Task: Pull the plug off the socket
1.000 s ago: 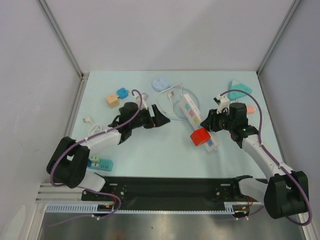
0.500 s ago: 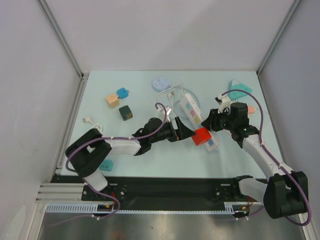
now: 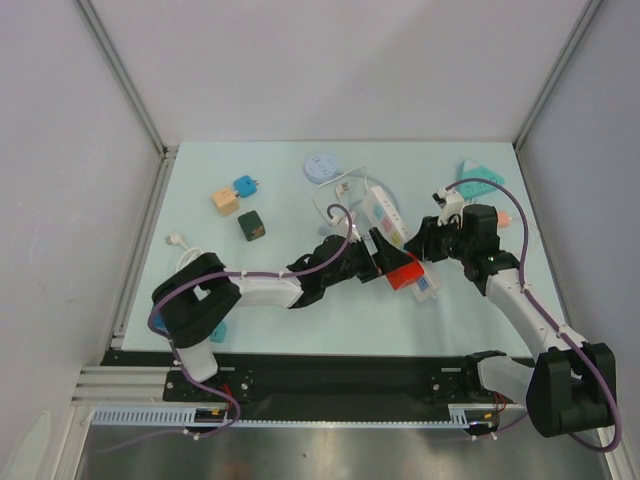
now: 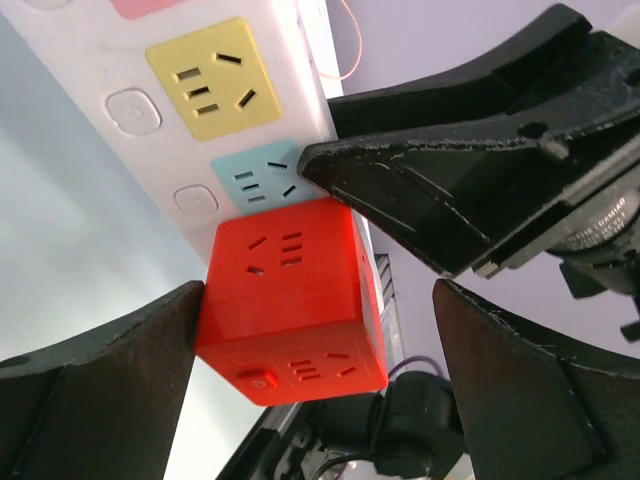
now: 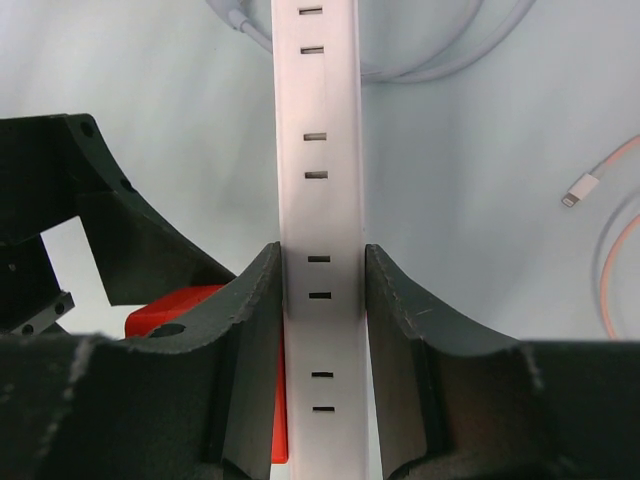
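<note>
The plug is a red cube [image 3: 403,272] [image 4: 290,300] seated on the end of the socket, a white power strip [image 3: 383,215] [image 4: 200,90] with coloured outlets. My left gripper [image 3: 386,256] [image 4: 318,290] stands open, one finger on each side of the red cube; its left finger [image 4: 120,370] lies against the cube's side, and the right finger stands apart from it. My right gripper [image 3: 426,246] [image 5: 322,270] is shut on the power strip [image 5: 320,150], pinching its broad faces just beside the red cube [image 5: 185,302].
A dark green cube [image 3: 251,225], an orange cube [image 3: 223,201] and a blue plug [image 3: 245,185] lie at the left. At the back are a round white socket [image 3: 322,166] and looped white cables [image 3: 335,200]. A teal wedge [image 3: 480,175] sits far right.
My left arm has swung right, from the dark green cube across to the red cube, and its jaws have stayed open. The right arm has not moved.
</note>
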Robot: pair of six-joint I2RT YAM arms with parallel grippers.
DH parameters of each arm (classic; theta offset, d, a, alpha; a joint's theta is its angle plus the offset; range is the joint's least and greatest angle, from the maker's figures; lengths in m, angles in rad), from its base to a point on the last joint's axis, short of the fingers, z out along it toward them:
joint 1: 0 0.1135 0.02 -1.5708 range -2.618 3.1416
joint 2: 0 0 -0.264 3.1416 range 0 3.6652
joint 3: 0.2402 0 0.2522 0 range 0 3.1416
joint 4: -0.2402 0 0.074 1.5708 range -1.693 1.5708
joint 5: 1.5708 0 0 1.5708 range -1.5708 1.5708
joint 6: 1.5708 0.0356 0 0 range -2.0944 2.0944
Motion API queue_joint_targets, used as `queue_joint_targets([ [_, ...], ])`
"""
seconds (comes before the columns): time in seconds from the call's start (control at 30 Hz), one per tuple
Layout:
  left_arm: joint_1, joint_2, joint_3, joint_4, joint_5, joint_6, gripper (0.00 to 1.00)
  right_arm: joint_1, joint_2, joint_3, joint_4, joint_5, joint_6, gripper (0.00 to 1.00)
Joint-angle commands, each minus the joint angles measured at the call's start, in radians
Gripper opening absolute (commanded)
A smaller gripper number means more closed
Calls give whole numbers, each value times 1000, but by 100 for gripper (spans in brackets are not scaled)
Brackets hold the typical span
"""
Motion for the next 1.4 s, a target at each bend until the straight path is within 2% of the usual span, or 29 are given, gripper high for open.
queue_joint_targets([
  [0.0, -24, 32, 73, -42, -51, -83, 100, 2, -24, 15, 113, -30, 25, 0],
  [0.17, -50, 72, 146, -146, -68, -135, 98, 0, -46, 0, 133, 7, 42, 0],
  [0.27, -61, 88, 168, -171, -81, -145, 92, -1, -56, -8, 133, 19, 48, 0],
  [0.33, -64, 96, 171, -169, -85, -149, 81, -3, -58, -8, 133, 24, 48, 0],
  [0.37, -64, 98, 169, -162, -85, -148, 74, -3, -59, -8, 133, 25, 47, 0],
  [0.4, -64, 93, 169, -156, -87, -140, 60, -3, -58, -11, 133, 25, 48, 0],
  [0.47, -63, 90, 163, -142, -88, -126, 41, -3, -55, -13, 165, 19, 42, 0],
  [0.5, -63, 88, 160, -136, -88, -105, 19, -3, -53, -11, 165, 18, 39, 0],
  [0.57, -61, 78, 159, -132, -88, -80, 0, -3, -53, -17, 165, 27, 25, 0],
  [0.7, -55, 59, 145, -94, -53, -8, 0, -21, -82, -34, 185, 56, 1, 0],
  [1.17, -14, -83, 65, -102, 71, 62, 0, -30, -99, -46, 210, 122, -42, 0],
  [1.37, 15, -157, 48, -223, 93, 166, 0, -20, -98, -46, 208, 150, -59, 0],
])
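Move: The red cube plug, seated near the back end of the white power strip, lies about 3 cm to the left hand's right, 2 cm back and 3 cm below, already partly between its open fingers. The strip's middle is roughly 4 cm ahead of that hand, 2 cm right and 2 cm lower. From the right hand, which already grips the strip, the cube is some 5 cm back, 3 cm left and 2 cm lower. The red cube gets the left hand's fingers around it: the hand slides about 3 cm right and sinks 2 to 3 cm, tipping down some 10 degrees, and the fingers close and pinch the cube's sides. Keeping that pinch, it then pulls back left about 3 cm and up 2 cm while tipping up again. The right hand keeps its grip on the strip, eases right, then rises and comes back left with the pull. ##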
